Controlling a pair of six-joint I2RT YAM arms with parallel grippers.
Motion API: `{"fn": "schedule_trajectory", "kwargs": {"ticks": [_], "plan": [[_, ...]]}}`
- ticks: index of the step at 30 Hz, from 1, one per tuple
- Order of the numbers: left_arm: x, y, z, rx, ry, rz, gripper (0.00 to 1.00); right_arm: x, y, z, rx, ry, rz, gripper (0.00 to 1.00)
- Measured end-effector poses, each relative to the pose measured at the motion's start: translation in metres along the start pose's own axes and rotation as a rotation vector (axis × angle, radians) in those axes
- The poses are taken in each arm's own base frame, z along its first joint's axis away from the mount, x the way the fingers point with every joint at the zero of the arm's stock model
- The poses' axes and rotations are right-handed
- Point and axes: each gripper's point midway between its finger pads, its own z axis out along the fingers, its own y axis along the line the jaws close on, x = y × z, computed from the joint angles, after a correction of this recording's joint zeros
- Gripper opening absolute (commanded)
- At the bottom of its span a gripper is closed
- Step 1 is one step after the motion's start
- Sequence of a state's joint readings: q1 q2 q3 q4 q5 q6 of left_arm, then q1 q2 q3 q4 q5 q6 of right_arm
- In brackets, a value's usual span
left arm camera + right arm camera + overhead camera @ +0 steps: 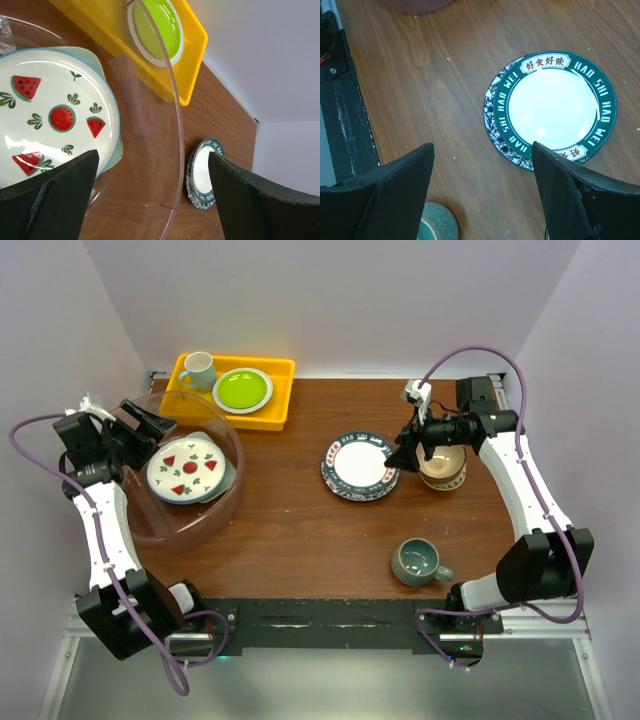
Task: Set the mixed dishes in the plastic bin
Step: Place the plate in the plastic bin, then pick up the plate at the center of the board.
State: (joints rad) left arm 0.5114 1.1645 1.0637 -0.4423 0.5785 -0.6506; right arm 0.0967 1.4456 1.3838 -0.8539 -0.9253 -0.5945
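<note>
The transparent pinkish plastic bin (225, 510) stands at the left. It holds the pale green tray (228, 472) with a red-and-white watermelon plate (185, 470) lying on it. My left gripper (150, 425) is open and empty above the bin's far-left rim. The left wrist view shows the plate (55, 115), tray edge (95, 62) and bin rim (176, 110). A green-rimmed plate (358, 464) lies on a blue floral plate (495, 137) mid-table. My right gripper (402, 455) is open and empty above their right edge. A cream-tan bowl (443, 466) sits beside it. A teal mug (418, 562) stands near front.
A yellow tray (285, 390) at the back holds a light blue mug (197, 370) and a lime-green plate (242, 390), right behind the bin. In the right wrist view the teal mug (437, 225) is at the bottom edge, and the table's black front edge (347, 110) is at left.
</note>
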Motion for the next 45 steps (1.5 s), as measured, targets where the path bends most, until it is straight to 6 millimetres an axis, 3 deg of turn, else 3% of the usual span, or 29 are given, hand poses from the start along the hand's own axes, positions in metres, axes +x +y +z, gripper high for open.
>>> {"fn": "schedule_trajectory", "kwargs": {"ticks": [11, 27, 37, 45], "plan": [[0.017, -0.046, 0.005, 0.102, 0.050, 0.084, 1.00, -0.002, 0.000, -0.001, 0.002, 0.000, -0.003, 0.82], [0.043, -0.106, -0.002, 0.264, 0.069, 0.201, 1.00, 0.002, 0.002, -0.006, 0.006, 0.034, -0.022, 0.83], [0.074, -0.141, -0.001, 0.348, 0.112, 0.267, 1.00, 0.013, 0.006, -0.008, -0.001, 0.077, -0.039, 0.83], [0.098, -0.156, -0.001, 0.378, 0.140, 0.340, 1.00, 0.026, 0.009, -0.013, -0.007, 0.131, -0.069, 0.83]]}}
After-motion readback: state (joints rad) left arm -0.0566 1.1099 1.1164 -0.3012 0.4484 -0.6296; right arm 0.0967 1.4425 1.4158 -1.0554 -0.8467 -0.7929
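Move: Out to the right, about 47 cm from the empty left hand, 5 cm farther out and 24 below, lies the green-rimmed plate, top of a stack on the table. The watermelon plate just laid in the plastic bin sits almost under that hand, 2 cm to its right; the yellow tray is some 27 cm ahead and 12 right. The bowls stand 19 cm right of the green-rimmed plate. From the right hand that plate is about 7 cm left, 7 ahead. Leaving the bin with its fingers still wide open, the left hand sweeps some 17 cm to the right and climbs about 6 cm towards the green-rimmed plate, its wrist swinging roughly 25 degrees clockwise while the fingertips lift a little. The right hand, also open and empty, eases a few centimetres back, right and down, away from that plate. ##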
